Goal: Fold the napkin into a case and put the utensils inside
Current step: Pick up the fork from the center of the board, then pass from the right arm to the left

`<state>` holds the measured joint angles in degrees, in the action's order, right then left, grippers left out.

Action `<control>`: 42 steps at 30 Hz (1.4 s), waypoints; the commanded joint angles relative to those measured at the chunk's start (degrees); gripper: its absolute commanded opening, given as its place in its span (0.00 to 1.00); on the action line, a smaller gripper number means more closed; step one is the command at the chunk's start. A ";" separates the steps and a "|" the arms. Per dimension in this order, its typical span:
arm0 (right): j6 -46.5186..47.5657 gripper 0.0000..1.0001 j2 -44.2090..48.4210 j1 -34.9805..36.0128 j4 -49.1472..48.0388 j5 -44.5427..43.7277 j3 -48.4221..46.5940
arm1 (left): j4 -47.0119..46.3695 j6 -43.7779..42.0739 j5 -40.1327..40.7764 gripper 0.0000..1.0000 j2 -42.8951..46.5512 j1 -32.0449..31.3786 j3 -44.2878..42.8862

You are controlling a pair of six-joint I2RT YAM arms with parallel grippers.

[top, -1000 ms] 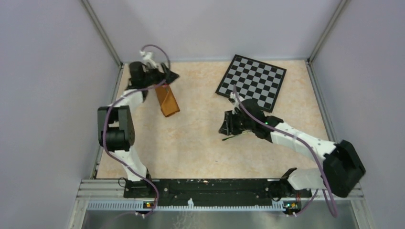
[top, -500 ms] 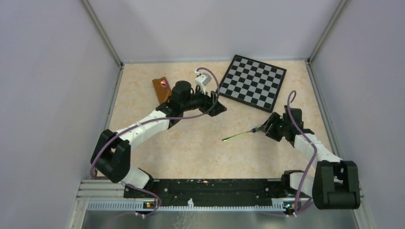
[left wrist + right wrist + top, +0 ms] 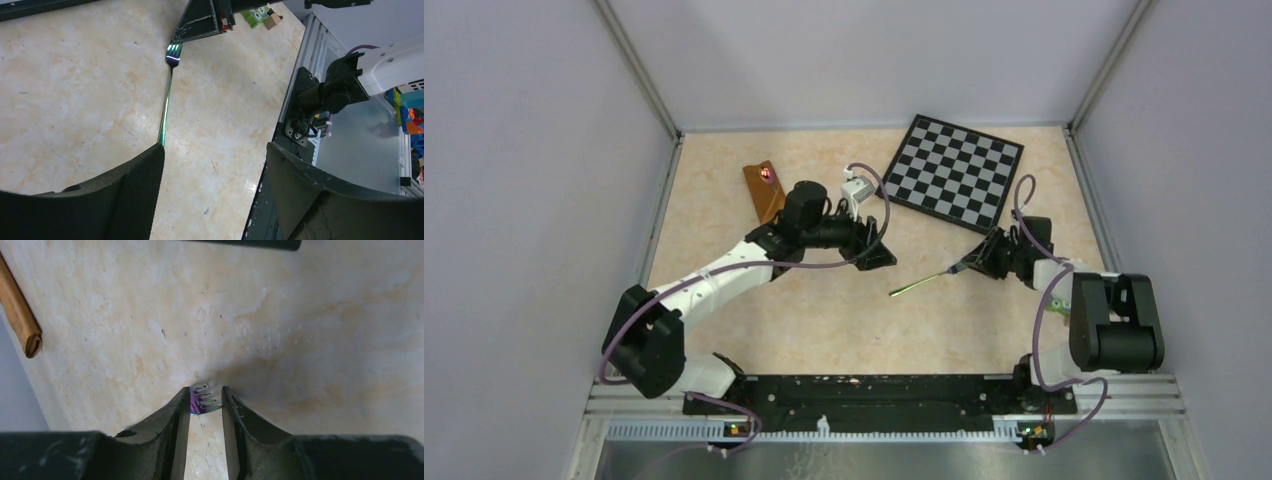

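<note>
The napkin lies folded as a narrow rust-brown case (image 3: 764, 192) at the back left, and the spoon's reddish bowl (image 3: 767, 174) shows at its far end. The case's open end (image 3: 31, 344) appears in the right wrist view. A slim shiny fork (image 3: 922, 285) lies flat on the table at centre right. My right gripper (image 3: 972, 266) is closing on the fork's head, and the tines (image 3: 204, 400) span the narrow gap between its fingers. My left gripper (image 3: 876, 255) hangs open just left of the fork, with nothing between its fingers. The fork's handle (image 3: 167, 100) runs past the left fingertip (image 3: 150, 170).
A black-and-grey checkered board (image 3: 954, 172) lies at the back right, just beyond both grippers. Grey walls close in the table on three sides. The black base rail (image 3: 864, 392) runs along the near edge, and its edge (image 3: 280, 150) also shows in the left wrist view.
My left arm left the case at the back left and swung to the centre. My right gripper shifted from the fork's middle to its head end and narrowed there.
</note>
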<state>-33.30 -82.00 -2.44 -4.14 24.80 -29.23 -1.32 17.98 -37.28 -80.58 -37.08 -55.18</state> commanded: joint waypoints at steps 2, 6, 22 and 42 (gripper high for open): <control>3.15 0.24 -4.19 0.22 -4.78 0.66 -1.89 | 2.96 -4.16 -4.70 0.79 2.80 -0.02 -2.79; 5.09 0.09 -4.27 3.92 -4.41 0.34 -3.69 | 2.77 -4.05 -6.87 0.80 1.56 -0.01 -3.22; 12.40 0.00 11.43 17.79 -4.80 5.54 -8.33 | 17.76 -8.05 1.65 0.79 -12.12 -4.13 -14.87; 10.86 0.00 12.56 22.32 -8.34 10.50 -8.66 | 16.59 -1.58 14.07 0.43 -18.22 -10.09 -15.66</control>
<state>-22.15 -70.65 19.14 -8.27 33.41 -36.56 18.79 14.57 -26.30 -98.98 -46.76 -70.70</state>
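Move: The fork lies with its tines right between my right fingertips; its middle is about 9 cm to the left, 4 cm back and 2 cm below. From that hand the chessboard's middle is some 19 cm ahead and 6 cm to the left. From my raised left hand, the fork's middle is about 12 cm to the right, 5 cm back and 19 cm down, and the napkin case with the spoon is roughly 25 cm left, 13 cm ahead. I shut my right fingers on the tines and carry the fork about 13 cm left and 12 cm up, swinging the hand some 30 degrees counter-clockwise and tipping its fingers up. My left hand, after a small rise, sinks about 8 cm and edges right to the hanging handle, tipping its fingers downward and closing them to roughly half open. ##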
